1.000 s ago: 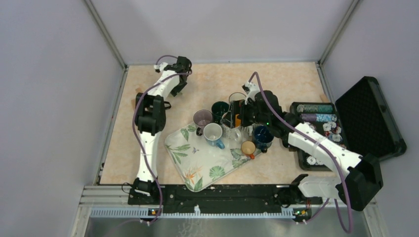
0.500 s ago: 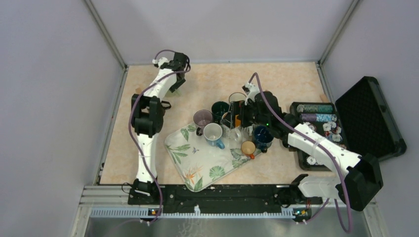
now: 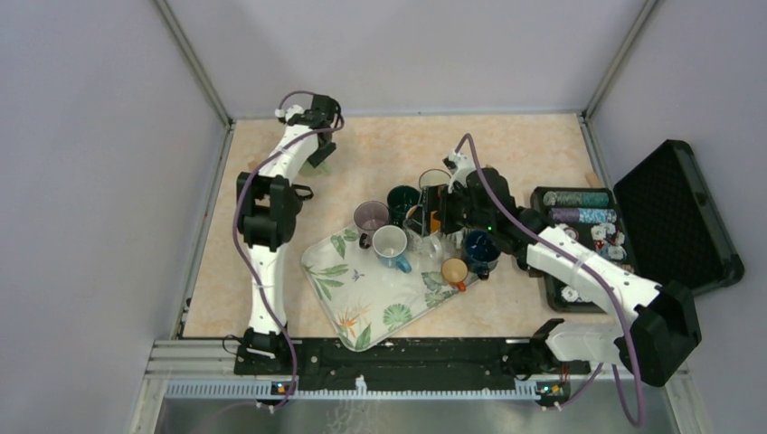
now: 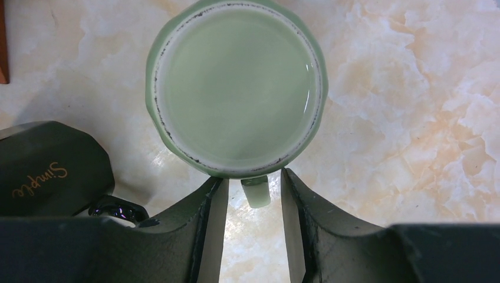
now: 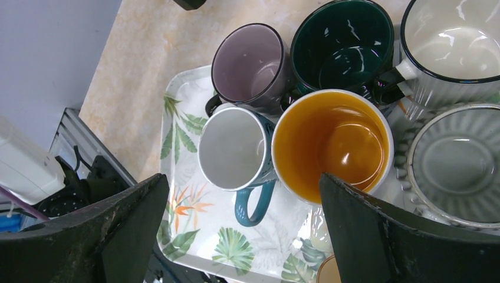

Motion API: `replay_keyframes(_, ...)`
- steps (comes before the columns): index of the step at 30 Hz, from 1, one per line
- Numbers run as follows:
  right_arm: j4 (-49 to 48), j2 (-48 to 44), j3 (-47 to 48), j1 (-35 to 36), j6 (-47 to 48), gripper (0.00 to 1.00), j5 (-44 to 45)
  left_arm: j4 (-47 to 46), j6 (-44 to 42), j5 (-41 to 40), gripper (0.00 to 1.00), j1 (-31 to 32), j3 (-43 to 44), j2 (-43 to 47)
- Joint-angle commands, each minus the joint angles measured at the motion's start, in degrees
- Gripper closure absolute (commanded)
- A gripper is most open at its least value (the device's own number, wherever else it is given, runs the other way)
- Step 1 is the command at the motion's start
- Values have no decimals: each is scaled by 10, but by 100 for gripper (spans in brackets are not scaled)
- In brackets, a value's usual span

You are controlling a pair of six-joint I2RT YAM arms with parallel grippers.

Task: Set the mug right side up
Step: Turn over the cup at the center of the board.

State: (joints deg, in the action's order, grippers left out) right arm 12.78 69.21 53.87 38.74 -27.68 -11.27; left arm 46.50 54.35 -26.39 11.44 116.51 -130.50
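Note:
A pale green mug (image 4: 236, 82) stands upside down on the marbled table, its flat base facing the left wrist camera. Its handle (image 4: 256, 191) points toward my left gripper (image 4: 252, 177). The two fingers flank the handle with a thin gap on each side, so the gripper is open and narrow. In the top view my left gripper (image 3: 318, 146) is at the far left corner, covering the mug. My right gripper (image 5: 243, 177) hangs wide open and empty above the tray, seen in the top view as my right gripper (image 3: 440, 210).
A leaf-print tray (image 3: 362, 307) and the table beside it carry several upright mugs: purple (image 5: 250, 65), dark green (image 5: 342, 44), teal-handled white (image 5: 233, 147), orange-lined (image 5: 333, 141). A dark object lettered "Simple" (image 4: 50, 171) lies left of my left fingers. An open black case (image 3: 678, 212) sits right.
My left arm has shifted slightly left toward the back corner, and its jaws have narrowed around the mug's handle. The right arm has not moved.

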Motion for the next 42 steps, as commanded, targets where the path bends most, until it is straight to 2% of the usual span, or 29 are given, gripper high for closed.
replay_keyframes(1, -23, -5, -6, -4, -4, 1, 0, -14, 13, 16, 55, -8, -2, 7)
replay_keyframes(33, -20, -15, -11, -5, -7, 1, 6, -21, 30, 57, 64, -20, -10, -17)
replay_keyframes(37, -21, -15, -11, -4, -7, 1, 6, -27, 28, 66, 73, -21, -13, -17)
replay_keyframes(42, -18, -19, -12, -4, -6, 1, 13, -50, 8, 82, 98, -21, -16, -4)
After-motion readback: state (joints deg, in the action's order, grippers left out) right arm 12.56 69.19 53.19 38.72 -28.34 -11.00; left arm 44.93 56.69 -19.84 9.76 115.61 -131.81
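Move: The upside-down pale green mug has its middle about 4 cm ahead of the left hand, 4 cm to its left and some 4 cm below, with the handle pointing back towards the half-open fingers. The black mug lies roughly 3 cm back and 11 cm to the left of this hand; a red-brown block stands level with the hand, some 17 cm to its left. From the idle right hand the green mug is about 28 cm ahead, 35 cm left and 15 cm lower. The pale green mug's handle is straddled and pinched by the left hand, which eases down about 2 cm, slowly at first and then a little faster near the end. Meanwhile the wrist rolls slightly, its left side dipping some 5 degrees, and the fingers go from about half open to a quarter open, closing onto the two sides of the handle. ##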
